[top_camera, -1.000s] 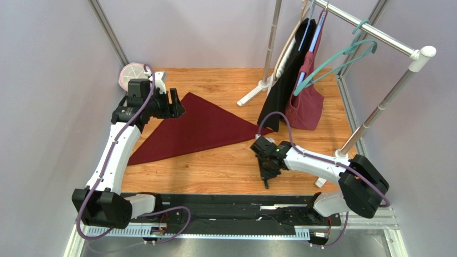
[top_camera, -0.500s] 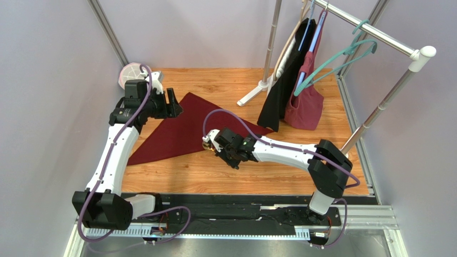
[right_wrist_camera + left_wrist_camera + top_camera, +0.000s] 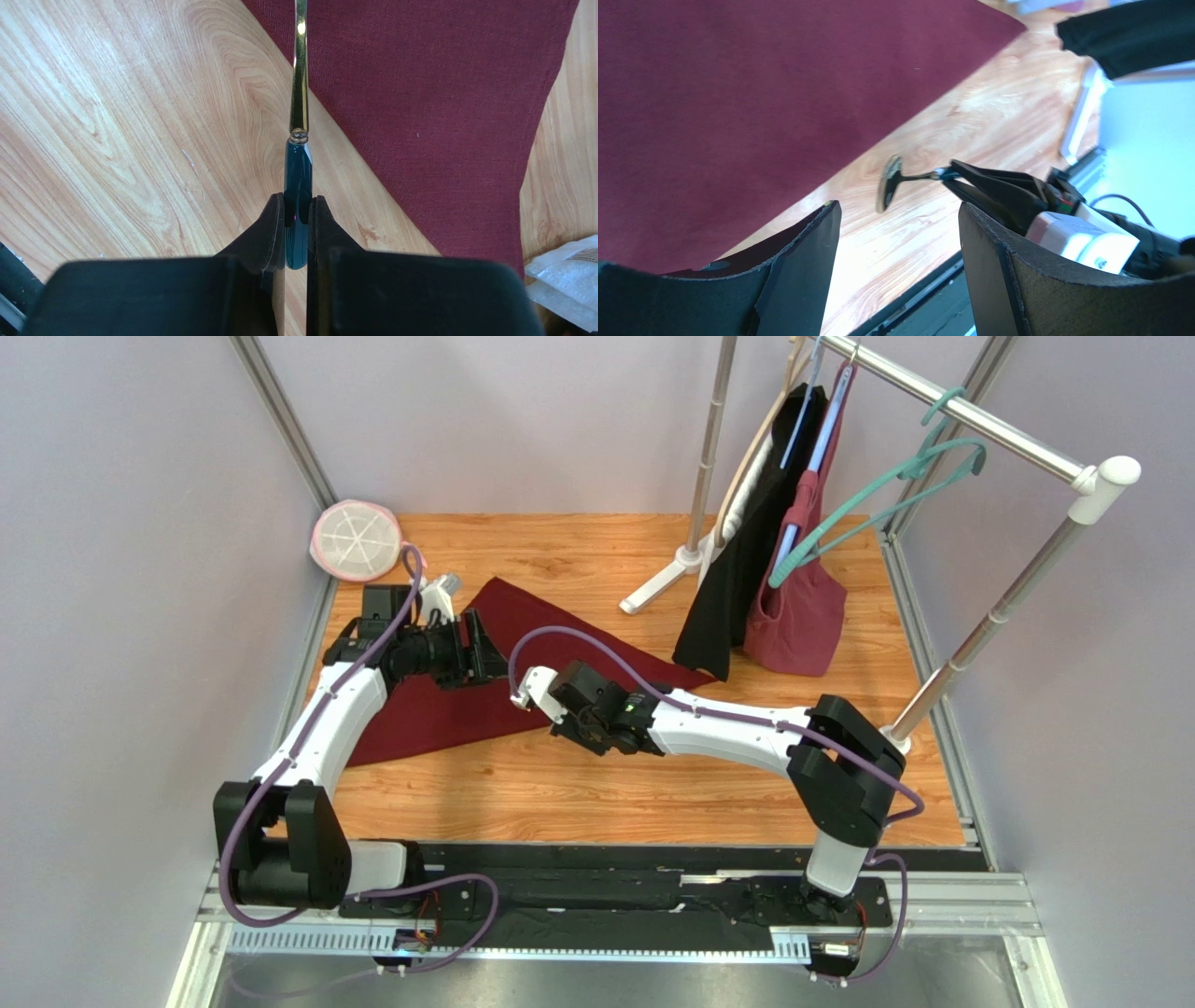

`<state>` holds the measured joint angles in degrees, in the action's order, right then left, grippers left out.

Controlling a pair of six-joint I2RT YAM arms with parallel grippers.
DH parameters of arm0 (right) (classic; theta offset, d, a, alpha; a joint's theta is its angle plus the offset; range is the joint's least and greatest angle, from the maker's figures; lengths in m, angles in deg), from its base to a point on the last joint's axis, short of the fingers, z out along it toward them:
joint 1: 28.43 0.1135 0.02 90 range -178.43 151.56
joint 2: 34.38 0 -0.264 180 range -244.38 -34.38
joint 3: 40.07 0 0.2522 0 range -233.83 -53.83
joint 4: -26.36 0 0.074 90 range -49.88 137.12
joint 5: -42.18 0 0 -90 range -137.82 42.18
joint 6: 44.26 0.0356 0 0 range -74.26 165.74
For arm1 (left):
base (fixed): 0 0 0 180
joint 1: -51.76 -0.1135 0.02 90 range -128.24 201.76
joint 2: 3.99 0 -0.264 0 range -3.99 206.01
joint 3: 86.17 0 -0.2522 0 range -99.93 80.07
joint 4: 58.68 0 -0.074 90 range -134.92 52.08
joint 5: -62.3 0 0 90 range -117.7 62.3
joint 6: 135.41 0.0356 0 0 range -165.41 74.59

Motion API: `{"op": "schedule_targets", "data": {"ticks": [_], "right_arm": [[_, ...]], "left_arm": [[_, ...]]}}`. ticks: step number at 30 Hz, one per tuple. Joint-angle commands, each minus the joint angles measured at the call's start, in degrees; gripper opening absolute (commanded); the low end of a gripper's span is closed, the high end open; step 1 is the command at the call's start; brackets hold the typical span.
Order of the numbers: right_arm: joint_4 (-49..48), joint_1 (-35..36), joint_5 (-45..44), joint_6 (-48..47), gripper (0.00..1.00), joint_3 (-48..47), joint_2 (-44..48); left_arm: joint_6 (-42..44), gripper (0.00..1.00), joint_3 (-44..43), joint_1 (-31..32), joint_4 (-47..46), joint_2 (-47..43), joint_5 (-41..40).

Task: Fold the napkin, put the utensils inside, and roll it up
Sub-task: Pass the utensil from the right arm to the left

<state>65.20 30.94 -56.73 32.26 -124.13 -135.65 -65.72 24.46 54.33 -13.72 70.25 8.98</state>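
Observation:
The maroon napkin (image 3: 561,661) lies flat on the wooden table, folded into a triangle. My right gripper (image 3: 540,697) hovers by its lower edge, shut on the dark teal handle of a utensil (image 3: 298,175). The utensil's golden shaft (image 3: 300,70) reaches out over the edge of the napkin (image 3: 435,105). In the left wrist view the small spoon-like head (image 3: 889,183) hangs above bare wood beside the napkin (image 3: 738,105). My left gripper (image 3: 481,651) is low over the napkin's left part, open and holding nothing (image 3: 899,231), facing the utensil.
A round white disc with a pink rim (image 3: 355,539) leans at the back left. A white packet (image 3: 438,590) lies by the napkin's far corner. The clothes rack's foot (image 3: 673,574), a black garment (image 3: 744,546) and a burgundy bag (image 3: 800,616) occupy the back right.
My right arm swung left from the table's right side to the napkin's lower edge, carrying the utensil. My left arm dropped and reached right over the napkin, still open.

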Motion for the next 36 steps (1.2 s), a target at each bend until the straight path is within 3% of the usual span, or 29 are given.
{"op": "schedule_targets", "data": {"ticks": [1, 7, 17, 25, 29, 36], "right_arm": [[-4.2, -0.2, -1.4, -3.2, 0.00, -0.5, 0.8], [-4.9, -0.2, -1.4, -4.1, 0.00, -0.2, 1.6], [-5.7, -0.1, -0.3, -4.0, 0.00, 0.8, 3.4], [-6.0, -0.1, 0.0, -3.8, 0.00, 1.3, 4.7], [-6.2, -0.1, 0.1, -3.8, 0.00, 1.6, 5.3], [-6.4, 0.0, 0.4, -3.7, 0.00, 2.1, 5.6]], "left_arm": [[-2.6, 0.71, 1.7, -0.3, -6.0, -0.1, 8.3], [-1.4, 0.63, 1.6, 0.1, -5.5, 2.5, 10.5], [0.5, 0.60, 1.0, 2.9, -2.6, 3.0, 4.5], [0.8, 0.44, 0.8, 4.8, -2.1, 5.2, 4.0], [0.9, 0.42, 0.6, 5.5, -1.8, 6.0, 4.3], [0.5, 0.15, 0.5, 6.0, -2.4, 6.5, 4.4]]}}
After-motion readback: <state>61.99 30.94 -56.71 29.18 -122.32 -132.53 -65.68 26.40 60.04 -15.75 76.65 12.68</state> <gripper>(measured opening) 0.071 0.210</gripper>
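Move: The spoon, held by its green handle in the right fingers, has its bowl some 4 cm to the left hand's right, 2 cm back and 5 cm below. The gripped handle is about 13 cm right, 6 cm back and 10 cm below the left hand. The folded napkin's middle lies roughly 6 cm right of the left hand, 2 cm ahead and 16 cm down. From the right hand, the bowl is about 9 cm left, 4 cm ahead and 5 cm up. Rightward and down, easing a little back as well, the left hand brings its open fingers about 5 cm to the spoon's bowl, narrowing them from wide to mostly shut with one tip on each side of the bowl. The right hand keeps its pinch on the green handle, nearly still at first, then lifts the spoon about 1.5 cm towards the closing fingers. ##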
